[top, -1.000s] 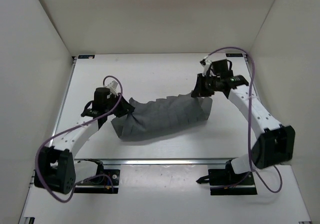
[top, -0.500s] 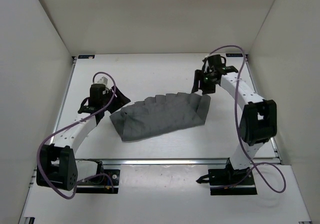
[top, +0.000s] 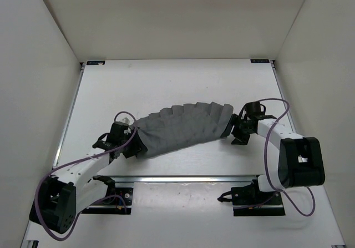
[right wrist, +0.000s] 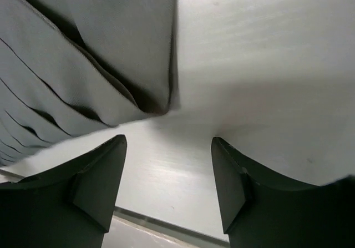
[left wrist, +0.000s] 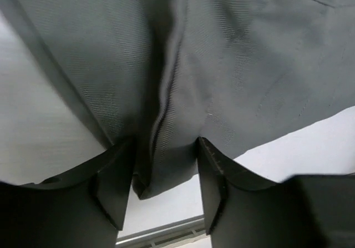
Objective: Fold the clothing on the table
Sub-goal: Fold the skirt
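Observation:
The clothing (top: 183, 126) is a grey pleated piece lying as a long fan across the middle of the table (top: 166, 84). My left gripper (top: 133, 143) sits low at its left end. In the left wrist view that gripper (left wrist: 165, 145) is open, and a folded corner of the clothing (left wrist: 222, 65) hangs between its fingers (left wrist: 113, 190). My right gripper (top: 236, 130) is at the garment's right end. In the right wrist view it (right wrist: 168, 142) is open over bare table (right wrist: 255, 65), with the clothing's corner (right wrist: 111, 48) just ahead of the fingertips.
A metal rail (top: 194, 177) runs along the table's near edge, close behind both grippers. White walls (top: 33, 65) enclose the left, right and back sides. The arm bases (top: 255, 195) stand beyond the rail.
Both grippers have opened and let go of the clothing. Both arms then swung toward the near edge and dropped to the garment's two ends. The clothing now lies flatter and more spread out.

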`<state>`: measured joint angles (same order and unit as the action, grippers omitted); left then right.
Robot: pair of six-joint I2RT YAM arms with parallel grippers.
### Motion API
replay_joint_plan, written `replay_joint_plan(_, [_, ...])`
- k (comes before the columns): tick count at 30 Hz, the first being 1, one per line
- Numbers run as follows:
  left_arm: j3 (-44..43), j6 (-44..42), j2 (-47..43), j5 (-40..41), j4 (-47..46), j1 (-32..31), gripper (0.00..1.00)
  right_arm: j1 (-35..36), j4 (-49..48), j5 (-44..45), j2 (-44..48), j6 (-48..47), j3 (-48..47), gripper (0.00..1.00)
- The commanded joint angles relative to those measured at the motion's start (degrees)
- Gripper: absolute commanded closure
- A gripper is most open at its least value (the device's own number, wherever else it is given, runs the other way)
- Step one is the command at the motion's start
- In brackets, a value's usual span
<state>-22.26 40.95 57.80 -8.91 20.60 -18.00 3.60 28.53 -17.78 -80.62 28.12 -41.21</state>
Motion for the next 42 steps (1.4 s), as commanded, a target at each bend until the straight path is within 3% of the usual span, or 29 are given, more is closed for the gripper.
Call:
replay_joint_plan(1, [-0.94,1.59,0.81,4.86,-2.14,-2.91,0.43,-0.26,-12.42,-3.75,-1.46,6.67,1.74,0.4])
replay_joint_plan(3, [-1.38,2.2,2.92,5.48,-3.1,-2.92,0.53,-0.35,-16.31,-6.21,-3.75,9.58,2.45,0.4])
replay_joint_plan(5, [-1.81,2.29,6.43,5.91,-4.07,-3.18,0.55,0.27,-18.42,-5.95,-7.69,11.34,0.01,0.44])
replay_joint_plan(7, [-3.22,1.77,9.51,6.71,-4.34,-3.97,0.61,1.59,-17.11,-5.43,-11.65,11.17,-3.68,0.64])
replay_joint_plan(8, [-4.45,1.59,11.87,6.8,-4.78,-4.32,0.71,1.85,-16.33,-5.51,-13.41,11.08,-5.96,0.88])
replay_joint_plan(9, [-5.85,1.42,14.07,6.88,-4.52,-5.02,0.82,1.16,-14.84,-5.25,-14.29,10.73,-7.99,1.0])
replay_joint_plan(10, [-8.04,1.07,16.44,7.15,-4.6,-5.46,0.94,0.11,-13.87,-5.42,-14.65,10.12,-9.31,1.0])
replay_joint_plan(11, [-9.37,1.15,17.77,6.71,-4.87,-6.34,0.99,-0.6,-11.68,-5.34,-14.57,8.29,-10.11,1.0])
replay_joint_plan(15, [-17.35,1.59,27.25,6.45,-5.57,-9.5,1.0,-4.72,0.17,4.03,-12.02,-1.02,-18.44,1.0])
replay_joint_plan(18, [-19.83,3.17,32.01,4.6,-8.63,-11.17,1.0,-4.04,6.16,7.58,-11.41,-6.66,-26.61,1.0])
replay_joint_plan(21, [-23.25,5.01,35.44,3.37,-10.23,-11.88,1.0,3.93,7.33,7.42,-10.52,-6.94,-32.51,1.0])
replay_joint_plan(24, [-26.33,5.1,37.99,1.96,-9.96,-12.24,0.97,13.51,2.25,4.96,-10.52,-5.53,-36.03,1.0])
replay_joint_plan(30, [-26.79,4.76,39.58,-2.16,-10.4,-10.48,0.98,30.39,-3.48,2.93,-20.09,-6.15,-44.39,1.0])
replay_joint_plan(42, [-18.26,3.61,35.72,-4.98,-14.0,-6.79,0.93,40.53,-6.47,1.0,-34.42,-5.27,-41.68,1.0])
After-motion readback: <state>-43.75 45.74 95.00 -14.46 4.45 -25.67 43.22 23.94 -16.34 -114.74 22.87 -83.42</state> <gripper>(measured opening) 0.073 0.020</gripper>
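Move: Just ahead of the open right fingers lies the skirt's right near corner, about 4 cm ahead, 3 cm to the left and 2 cm below; its right far corner is some 12 cm ahead and 2 cm left. The skirt's left near corner is almost between the open left fingers, roughly 1 cm ahead, 1 cm right and 2 cm below, with the left far corner about 12 cm ahead and 1 cm left. Reaching about 5 cm forward and a little left, the right hand pinches the skirt's right corner, lifts it some 15 cm in a forward arc, then swings it left and back down beside the left hand, turning about 40 degrees counter-clockwise. The left hand sinks slightly, pinches the left corner and draws it low over the table, some 10 cm forward and 10 cm right, then all but stops. ##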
